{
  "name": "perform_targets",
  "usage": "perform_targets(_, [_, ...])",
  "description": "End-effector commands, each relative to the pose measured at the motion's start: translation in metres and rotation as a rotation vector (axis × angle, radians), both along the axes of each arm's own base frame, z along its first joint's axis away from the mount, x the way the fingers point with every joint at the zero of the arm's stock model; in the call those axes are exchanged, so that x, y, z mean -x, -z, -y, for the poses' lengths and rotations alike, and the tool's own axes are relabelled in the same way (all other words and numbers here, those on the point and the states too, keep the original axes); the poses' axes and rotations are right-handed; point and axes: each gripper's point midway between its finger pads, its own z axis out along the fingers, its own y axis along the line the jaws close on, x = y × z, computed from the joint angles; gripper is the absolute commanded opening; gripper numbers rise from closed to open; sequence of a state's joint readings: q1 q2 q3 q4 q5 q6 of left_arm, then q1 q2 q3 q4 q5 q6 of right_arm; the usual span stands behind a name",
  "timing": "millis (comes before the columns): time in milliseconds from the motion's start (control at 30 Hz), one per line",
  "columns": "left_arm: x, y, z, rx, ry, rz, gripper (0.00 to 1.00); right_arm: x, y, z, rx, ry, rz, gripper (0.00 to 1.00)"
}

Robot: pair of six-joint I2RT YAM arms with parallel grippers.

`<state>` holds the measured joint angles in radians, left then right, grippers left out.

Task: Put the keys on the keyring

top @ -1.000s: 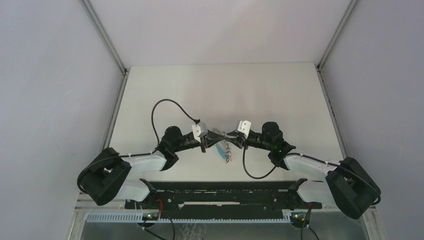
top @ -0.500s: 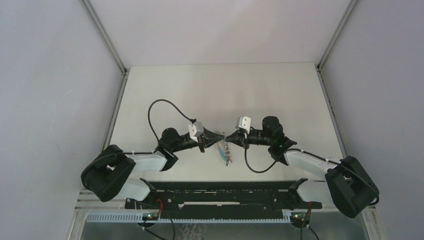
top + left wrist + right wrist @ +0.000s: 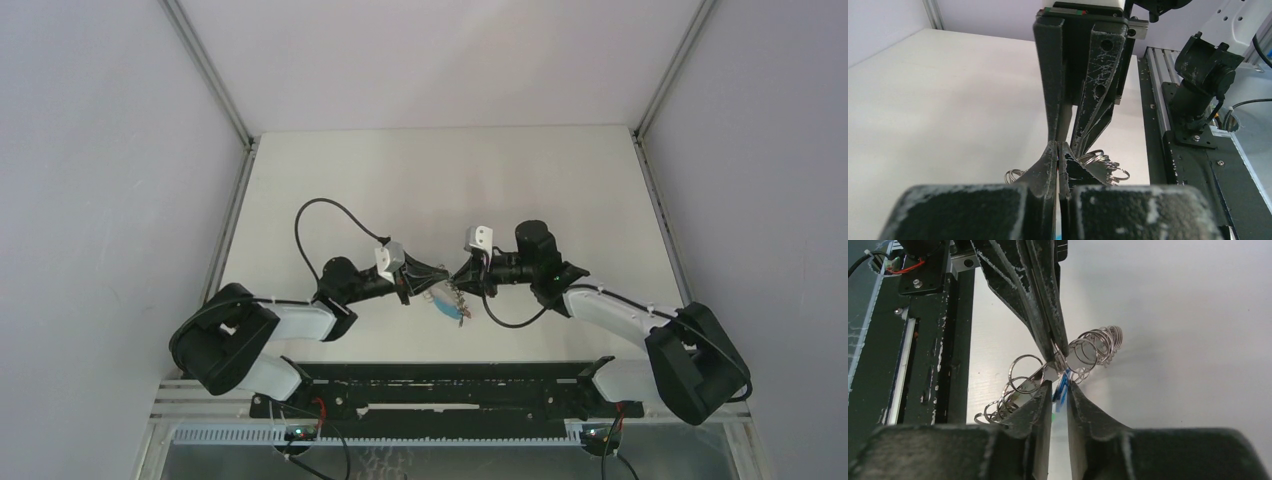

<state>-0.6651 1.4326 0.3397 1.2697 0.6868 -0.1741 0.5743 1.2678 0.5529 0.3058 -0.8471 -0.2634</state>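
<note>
The keyring (image 3: 451,301) hangs as a bunch of silver rings and keys with cyan bits between both grippers, just above the white table (image 3: 450,170). My left gripper (image 3: 417,277) is shut on it; in the left wrist view the tips (image 3: 1059,146) press together, with rings (image 3: 1104,163) fanning out on both sides. My right gripper (image 3: 459,276) meets it tip to tip. In the right wrist view the right gripper (image 3: 1060,386) stands open by a narrow gap, and a dark-blue key (image 3: 1061,391) shows in that gap. Whether the pads touch the key I cannot tell.
A black rail (image 3: 440,385) with the arm bases runs along the near table edge and shows in the left wrist view (image 3: 1193,150). A black cable (image 3: 312,215) loops up behind the left wrist, and another (image 3: 515,322) sags under the right wrist. Grey walls enclose the table.
The right wrist has swung left and a little farther back, closing in on the left gripper. The left arm has drawn slightly to the left. The keyring bunch stays between them.
</note>
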Motion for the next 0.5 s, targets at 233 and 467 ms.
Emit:
perform_targets(233, [0.007,-0.021,-0.003,0.063,0.023,0.077,0.00,-0.011,-0.027,0.009,0.027,0.028,0.036,0.33])
perform_targets(467, [0.010,-0.022,-0.002,0.064,0.042,0.085,0.00,-0.004,-0.046,0.017,-0.037,-0.046,0.111,0.43])
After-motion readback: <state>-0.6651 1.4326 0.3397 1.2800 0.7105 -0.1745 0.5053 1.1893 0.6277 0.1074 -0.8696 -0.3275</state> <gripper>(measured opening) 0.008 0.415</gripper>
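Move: The blue key tag sits at the right hand's tips, about 1 cm to the left of its hand point and 1 cm below, hanging from rings that the left fingers already pinch. Those rings are roughly 1 cm ahead, 2 cm to the left and 3 cm up from the right hand; the light blue tag is some 5 cm back, 1 cm left and 5 cm down. From the left hand the blue key tag lies about 1 cm back, 2 cm right and 4 cm below. The blue key tag is let go as the right fingers, only slightly parted at first, spread to nearly half open on either side of it. The right hand rises about 2 cm and, after a brief nudge to the left, backs off some 2 cm to the right, away from the left fingertips, easing slightly forward. The left hand stays in place and keeps its pinch on the rings. ##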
